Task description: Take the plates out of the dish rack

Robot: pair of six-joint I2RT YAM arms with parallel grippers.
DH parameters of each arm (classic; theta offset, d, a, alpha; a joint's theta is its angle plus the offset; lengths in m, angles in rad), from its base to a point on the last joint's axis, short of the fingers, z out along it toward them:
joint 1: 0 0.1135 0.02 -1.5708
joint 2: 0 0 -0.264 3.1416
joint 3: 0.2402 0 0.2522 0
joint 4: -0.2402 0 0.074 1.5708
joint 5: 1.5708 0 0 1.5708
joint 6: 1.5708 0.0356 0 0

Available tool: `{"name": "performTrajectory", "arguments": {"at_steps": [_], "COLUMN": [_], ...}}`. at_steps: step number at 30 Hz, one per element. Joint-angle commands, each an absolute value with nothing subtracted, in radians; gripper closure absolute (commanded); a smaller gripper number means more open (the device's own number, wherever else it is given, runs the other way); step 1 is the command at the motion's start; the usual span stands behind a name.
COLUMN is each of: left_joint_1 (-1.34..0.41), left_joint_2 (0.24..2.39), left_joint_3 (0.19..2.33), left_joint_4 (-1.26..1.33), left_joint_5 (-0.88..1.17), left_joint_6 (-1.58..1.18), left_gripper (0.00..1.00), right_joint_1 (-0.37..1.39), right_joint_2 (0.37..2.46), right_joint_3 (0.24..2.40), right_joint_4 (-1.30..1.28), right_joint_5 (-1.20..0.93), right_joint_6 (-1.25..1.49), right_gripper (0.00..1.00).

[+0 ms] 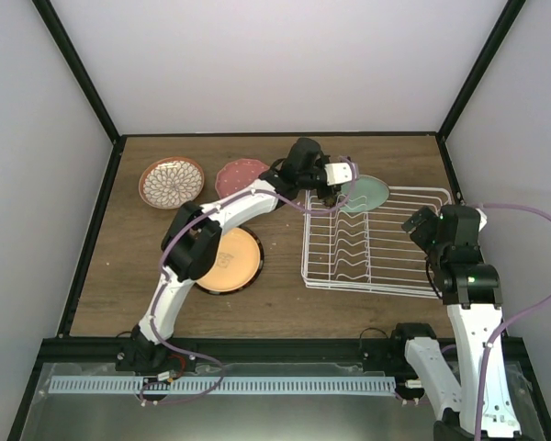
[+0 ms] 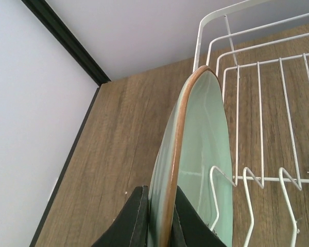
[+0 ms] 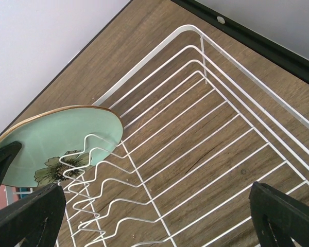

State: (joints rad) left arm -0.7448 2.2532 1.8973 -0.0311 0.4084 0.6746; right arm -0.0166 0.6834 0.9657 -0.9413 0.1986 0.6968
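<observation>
A pale green plate with a flower [image 1: 367, 193] stands on edge among the tines at the far end of the white wire dish rack [image 1: 386, 276]. My left gripper [image 1: 334, 195] is shut on its brown rim. In the left wrist view both black fingers pinch the plate [image 2: 201, 149] at the gripper [image 2: 162, 194], beside the rack [image 2: 278, 62]. My right gripper [image 1: 421, 226] hovers over the rack's right side, open and empty. Its wrist view shows the plate [image 3: 56, 139], the rack [image 3: 195, 128], and the gripper [image 3: 154, 216] with its fingers far apart.
Three plates lie flat on the wooden table left of the rack: a brown-rimmed petal-patterned one [image 1: 172, 181], a red-pink dotted one [image 1: 241, 175] and a tan one [image 1: 231, 259] partly under the left arm. White walls with black frame bars enclose the table.
</observation>
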Motion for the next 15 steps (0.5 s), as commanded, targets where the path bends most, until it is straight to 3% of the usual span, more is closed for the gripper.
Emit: {"name": "performTrajectory", "arguments": {"at_steps": [1, 15], "left_joint_1": [-0.749, -0.76], "left_joint_2": [2.138, 2.031], "left_joint_3": [1.895, 1.903], "left_joint_4": [0.09, 0.188], "left_joint_5": [0.359, 0.325], "left_joint_6": [0.715, 0.794], "left_gripper": [0.96, 0.96], "right_joint_1": [-0.021, -0.022], "right_joint_2": [0.691, 0.722], "right_joint_3": [0.96, 0.963], "right_joint_4": [-0.929, -0.907], "right_joint_5": [0.211, 0.201], "right_joint_6": [0.698, 0.698], "right_gripper": [0.0, 0.0]}}
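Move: The green plate, already gripped at its left edge, stands in the rack's far end with its middle about 8 cm right of the left hand, 1 cm ahead and 4 cm lower. The rack's middle is some 15 cm right and 10 cm back, 13 cm below. On the table, 18 cm down, the red plate lies about 26 cm left and 15 cm ahead. From the right hand the green plate is roughly 17 cm ahead, 11 cm left, 12 cm lower. Keeping the green plate's edge pinched between its shut fingers, the left hand draws it up from its place at the far end of the rack, slowly at first and then faster, about 6 cm in all. It drifts only a centimetre or so back and to the left on the way, while the wrist rolls roughly 10 degrees so that the plate's top leans back towards the base. ##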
